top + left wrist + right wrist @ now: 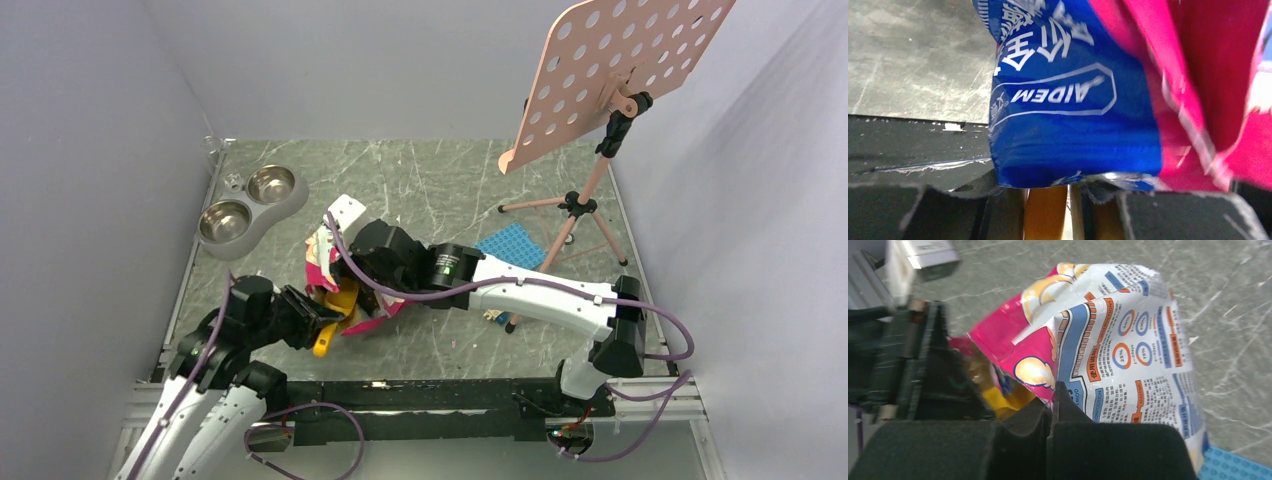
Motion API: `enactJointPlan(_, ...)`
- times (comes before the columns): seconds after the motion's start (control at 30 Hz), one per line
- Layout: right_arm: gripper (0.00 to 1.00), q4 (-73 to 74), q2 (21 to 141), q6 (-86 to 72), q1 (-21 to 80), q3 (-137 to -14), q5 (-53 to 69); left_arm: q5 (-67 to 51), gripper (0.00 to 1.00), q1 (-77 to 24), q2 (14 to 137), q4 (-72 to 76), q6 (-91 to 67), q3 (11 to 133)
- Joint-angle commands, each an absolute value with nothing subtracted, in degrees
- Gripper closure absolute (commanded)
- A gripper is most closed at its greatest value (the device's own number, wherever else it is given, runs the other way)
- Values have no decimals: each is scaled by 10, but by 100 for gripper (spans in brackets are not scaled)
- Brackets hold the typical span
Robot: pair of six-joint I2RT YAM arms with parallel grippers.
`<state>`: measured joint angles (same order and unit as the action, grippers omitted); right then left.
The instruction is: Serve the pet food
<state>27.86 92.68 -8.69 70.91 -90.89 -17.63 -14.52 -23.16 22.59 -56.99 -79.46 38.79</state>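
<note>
The glossy pink pouch (pixel 322 262) stands at the table's middle, its blue and pink side filling the left wrist view (pixel 1068 100). My right gripper (pixel 365 285) is shut on the pouch's edge (pixel 1128 340), with the fingers pinched together in the right wrist view (pixel 1052 410). My left gripper (pixel 316 318) is shut on the handle of the orange-yellow scoop (pixel 322 343), which shows between its fingers (pixel 1044 212). The scoop's front end goes into the pouch (pixel 998 399). The pet food is hidden; no kibble shows in any view.
Twin steel bowls in a grey stand (pixel 250 205) sit at the far left of the table. A pink perforated music stand (pixel 620 70) on a tripod stands at the far right, with a blue mat (pixel 510 245) beside its legs.
</note>
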Motion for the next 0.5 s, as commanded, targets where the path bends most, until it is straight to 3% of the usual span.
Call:
enactJointPlan(0.0,100,222,886,-128,714,-852,-156,-113,100,-230,302,-444,-819,329)
enactJointPlan(0.17,100,247,894,-152,693,-828,-180,-191,100,-160,482,-271,-704,297)
enactJointPlan(0.3,100,247,896,-168,650,-819,-156,-182,100,-115,599,-233,-566,386)
enactJointPlan(0.47,100,243,890,-181,598,-815,-130,-316,100,-64,712,-100,-466,434)
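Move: The left hand grips the yellow scoop's handle with its bowl already in the mouth of the pet-food bag, whose middle lies about 11 cm ahead of this hand, 9 cm to its right and 8 cm lower. The steel bowls stand some 32 cm ahead of this hand and 25 cm to its left, the blue plate about 23 cm ahead and 40 cm to its right. From the right hand, pinching the bag's rim, the bag's middle is about 6 cm ahead, 5 cm to the right and 16 cm below. The left hand keeps its grip on the handle and drives the scoop deeper into the bag, about 12 cm forward with some 5 cm of sinking in the first half, drifting slightly right and swinging some 10 to 15 degrees clockwise. The right hand, still shut on the rim, first dips a little, then goes with the push, some 5 cm forward and a little right, turning about 10 degrees clockwise. ##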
